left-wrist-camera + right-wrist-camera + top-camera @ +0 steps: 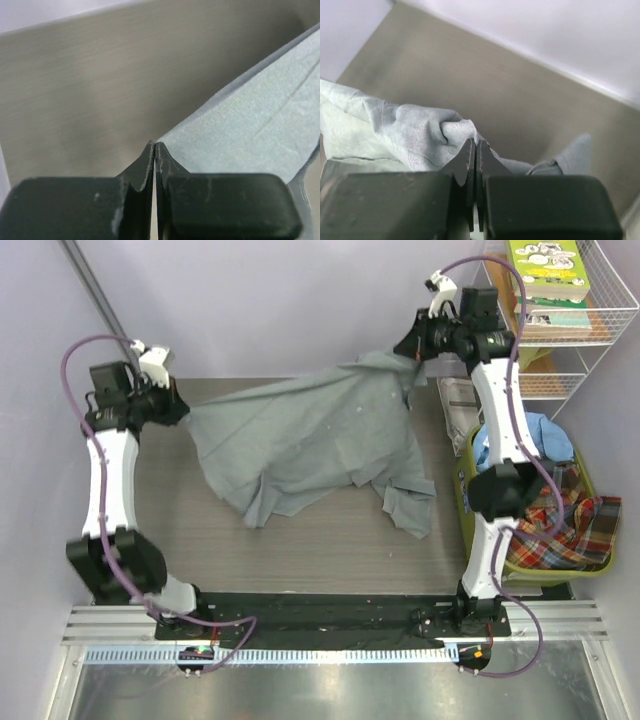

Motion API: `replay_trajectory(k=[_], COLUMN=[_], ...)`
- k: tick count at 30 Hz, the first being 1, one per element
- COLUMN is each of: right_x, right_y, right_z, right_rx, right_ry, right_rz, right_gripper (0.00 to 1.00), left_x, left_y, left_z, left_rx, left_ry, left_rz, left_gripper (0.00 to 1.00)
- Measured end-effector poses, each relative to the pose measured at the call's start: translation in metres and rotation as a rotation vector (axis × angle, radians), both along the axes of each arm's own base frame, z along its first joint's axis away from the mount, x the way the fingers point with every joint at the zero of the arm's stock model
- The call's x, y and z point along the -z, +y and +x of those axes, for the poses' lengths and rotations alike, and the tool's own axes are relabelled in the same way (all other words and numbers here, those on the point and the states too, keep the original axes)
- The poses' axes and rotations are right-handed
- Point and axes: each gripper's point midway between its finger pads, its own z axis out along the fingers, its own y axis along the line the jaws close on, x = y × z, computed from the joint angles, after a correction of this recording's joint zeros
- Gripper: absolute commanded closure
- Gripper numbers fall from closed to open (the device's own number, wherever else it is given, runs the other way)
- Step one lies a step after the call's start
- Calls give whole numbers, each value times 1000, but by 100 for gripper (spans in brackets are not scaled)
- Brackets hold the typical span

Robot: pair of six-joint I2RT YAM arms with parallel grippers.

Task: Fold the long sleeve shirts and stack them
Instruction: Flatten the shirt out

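The plain grey shirt (310,440) hangs spread across the far half of the table, stretched between my two grippers, its lower part rumpled on the tabletop. My left gripper (182,406) is shut on its far left corner; in the left wrist view the closed tips (155,145) meet the taut cloth (250,115). My right gripper (408,352) is shut on its far right corner; in the right wrist view the tips (475,142) pinch bunched cloth (410,132). A light blue shirt (545,435) and a red-green plaid shirt (560,525) lie in a basket at the right.
The olive green basket (463,480) stands off the table's right edge beside the right arm. A white wire shelf (590,330) with books (545,270) is at the back right. A printed sheet (458,400) lies by it. Walls close the back and left.
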Motion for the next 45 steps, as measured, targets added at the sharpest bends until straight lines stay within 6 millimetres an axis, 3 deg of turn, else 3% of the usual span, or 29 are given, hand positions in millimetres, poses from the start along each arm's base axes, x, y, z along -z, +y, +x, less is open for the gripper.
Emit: replay_trajectory(k=[2,5,7,10,13,15,17,19,21,23,26,27,29,30,31,32,33,35,37,40,42,43,45], right_x=[2,1,-13,-58,-140,-198,-247,-263,-255,-208,-97,-49,73,113,156,185,200,201,175,92,23,-16,-59], right_y=[4,6,6,3,-8,-20,-26,-28,-25,-18,-10,-10,-15,-18,-23,-27,-30,-30,-24,6,40,61,85], right_z=[36,67,76,75,58,32,-9,-36,-59,-65,-66,-68,-81,-94,-112,-131,-142,-148,-138,-108,-96,-96,-107], right_rx=[24,78,108,151,208,230,218,192,154,105,49,38,36,38,44,46,46,40,33,-13,-81,-130,-196], right_ry=[-36,-76,-137,-267,-495,-651,-787,-843,-839,-753,-512,-403,-116,-7,112,209,265,292,236,59,-70,-146,-221], right_rz=[32,84,119,171,220,248,269,262,236,183,93,59,-14,-40,-72,-94,-108,-109,-86,-16,55,100,158], right_gripper=[99,99,99,99,99,99,99,99,99,99,99,99,99,99,99,99,99,99,99,99,99,99,99], left_x=[0,-27,-58,-122,-188,-232,-258,-262,-239,-189,-87,-56,14,33,53,66,75,84,87,93,97,97,95], left_y=[6,15,18,21,30,39,41,36,28,21,15,13,3,-2,-10,-22,-37,-63,-78,-81,-81,-82,-83], left_z=[35,80,91,91,70,49,25,6,0,-2,-4,-7,-25,-33,-42,-50,-58,-71,-77,-75,-72,-71,-71], left_rx=[-22,-60,-87,-127,-178,-203,-204,-173,-128,-71,9,34,114,146,183,227,280,368,405,377,354,345,337], left_ry=[-3,-91,-177,-361,-551,-688,-785,-834,-807,-719,-507,-434,-258,-202,-145,-108,-82,-62,-50,-3,23,29,27], left_rz=[-38,-75,-92,-110,-104,-77,-43,7,50,90,122,120,126,128,139,153,163,170,144,79,46,33,18], left_gripper=[100,100,100,100,100,100,100,100,100,100,99,86,75,62,57,53,45,40,37,36,36,36,35])
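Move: Both hands still pinch the grey shirt, stretched between them. Its middle lies about 24 cm right of the left hand, 5 cm back and 12 cm below; from the right hand, roughly 21 cm left, 15 cm back and 14 cm below. The white shelf stands some 27 cm to the right hand's right and 6 cm farther out; the green bin is about 33 cm right and 30 cm back of that hand. Both hands swing the shirt up about 26 cm, then down and back; left opens, right rises leftward. ##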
